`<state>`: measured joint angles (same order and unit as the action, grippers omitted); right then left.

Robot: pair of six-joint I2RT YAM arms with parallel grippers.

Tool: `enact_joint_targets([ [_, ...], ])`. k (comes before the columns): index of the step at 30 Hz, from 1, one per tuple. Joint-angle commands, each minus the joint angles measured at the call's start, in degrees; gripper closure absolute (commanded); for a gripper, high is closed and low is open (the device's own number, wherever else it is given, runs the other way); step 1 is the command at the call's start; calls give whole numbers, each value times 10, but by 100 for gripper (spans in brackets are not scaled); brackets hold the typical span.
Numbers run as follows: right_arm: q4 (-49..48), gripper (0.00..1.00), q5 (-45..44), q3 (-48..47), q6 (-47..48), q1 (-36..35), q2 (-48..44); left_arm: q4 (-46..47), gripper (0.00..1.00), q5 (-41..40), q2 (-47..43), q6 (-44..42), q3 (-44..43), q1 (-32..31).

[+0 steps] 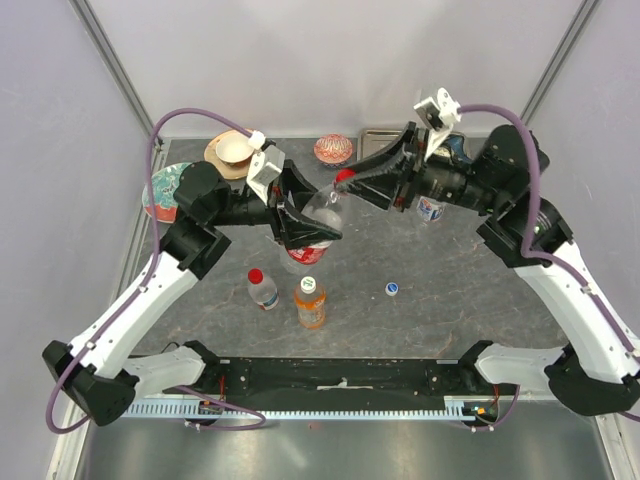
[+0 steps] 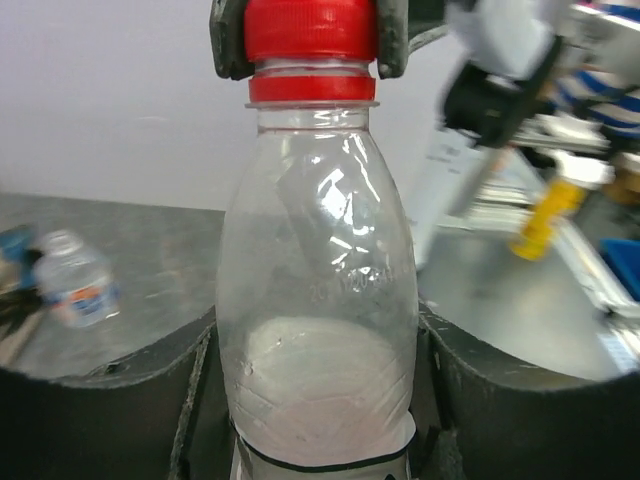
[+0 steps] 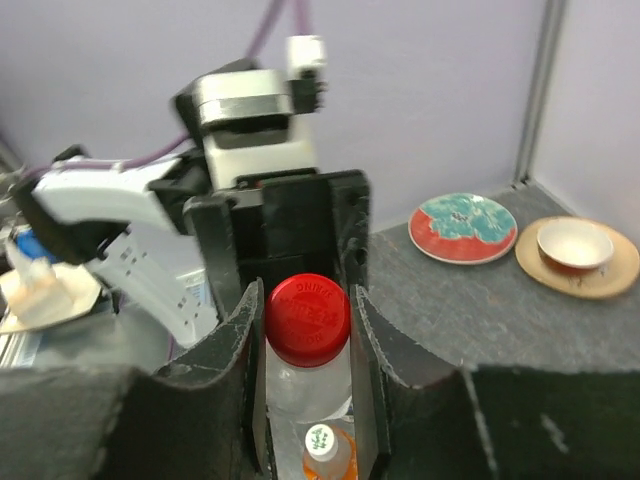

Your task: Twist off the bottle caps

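Note:
My left gripper [image 1: 308, 232] is shut on the body of a clear bottle [image 1: 322, 218] with a red cap [image 1: 345, 178], holding it tilted above the table. The left wrist view has this bottle [image 2: 318, 300] filling the gap between the fingers, cap [image 2: 310, 28] at the top. My right gripper [image 1: 347, 184] is shut on that cap [image 3: 307, 318], a finger [image 2: 228, 40] pressed to each side. On the table stand a small clear red-capped bottle [image 1: 262, 288], an orange bottle [image 1: 310, 303] with a white cap [image 3: 322, 441], and a blue-labelled bottle [image 1: 432, 208] beside the right arm.
A loose blue-and-white cap [image 1: 392, 289] lies right of the orange bottle. At the back are a teal-and-red plate [image 1: 160, 192], a tan plate with a white bowl [image 1: 233, 150], a red patterned bowl [image 1: 333, 149] and a metal tray [image 1: 383, 139].

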<state>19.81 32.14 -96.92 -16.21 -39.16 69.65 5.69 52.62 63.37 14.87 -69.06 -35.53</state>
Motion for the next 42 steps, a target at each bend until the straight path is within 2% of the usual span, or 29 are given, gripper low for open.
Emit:
enact_joint_targets([
  [1,-17,100,159,47,83,0,-22,207,43,209,20,220,-7,21],
  [8,-66,100,285,66,65,0,-43,385,42,252,46,358,6,22],
  [9,-85,100,294,67,52,1,-44,409,42,257,51,401,6,22],
  [10,-97,100,305,76,41,0,-46,477,42,260,65,429,7,22],
  [12,-171,100,340,93,-19,0,-53,550,42,269,82,521,5,21],
  [14,-215,100,361,115,-38,0,-61,641,42,271,106,575,1,21],
  [15,-237,100,368,120,-44,0,-66,661,42,269,114,614,-1,21],
  [18,-253,100,389,127,-51,0,-70,704,42,267,130,647,-5,21],
  [22,-262,100,371,126,-51,1,-82,701,42,268,137,640,-2,21],
  [24,-267,100,334,117,-54,0,-98,674,42,271,136,619,1,22],
  [27,-275,100,224,97,-66,1,-124,642,42,272,131,590,9,22],
  [28,-273,100,161,89,-63,1,-130,634,42,273,130,583,13,22],
  [30,-233,100,95,78,-38,0,-147,615,42,269,127,563,16,22],
  [31,-212,100,27,69,-24,1,-151,608,42,268,127,558,17,22],
  [34,-117,100,-92,83,24,1,-170,568,43,260,115,526,21,25],
  [35,-72,100,-196,95,28,0,-181,544,43,245,109,492,24,27],
  [37,-26,100,-309,143,28,0,-189,459,43,218,78,445,37,41],
  [38,21,100,-415,162,21,0,-193,426,43,183,63,390,43,45],
  [39,41,100,-449,208,12,0,-194,392,43,163,48,356,48,54],
  [40,56,100,-475,235,7,1,-193,295,43,140,16,318,53,56],
  [41,76,100,-490,261,0,1,-194,245,43,88,0,230,54,56],
  [42,80,100,-485,318,-22,0,-194,199,43,59,-15,194,59,54],
])
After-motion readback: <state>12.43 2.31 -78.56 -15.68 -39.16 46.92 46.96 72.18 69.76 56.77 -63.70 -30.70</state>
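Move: The left hand still holds the clear bottle; its red cap, pinched in the right fingers, lies about 6 cm ahead, 3 cm right and 8 cm above the left hand. From the right hand, the bottle's middle is some 6 cm back, 3 cm left and 8 cm down. Far below that hand, the orange bottle stands roughly 6 cm back and 5 cm left; the loose blue cap lies about 14 cm right, level fore and aft. Back towards the base go both hands, 7 to 9 cm, counter-twisting as they travel: the left turns the bottle some 35 degrees clockwise, the right turns the red cap nearly 30 counter-clockwise. Then the right, still pinching the cap, lifts away up and to the right, swings forward and sinks again, turning clockwise; the left keeps its grip and eases forward about 3 cm. ##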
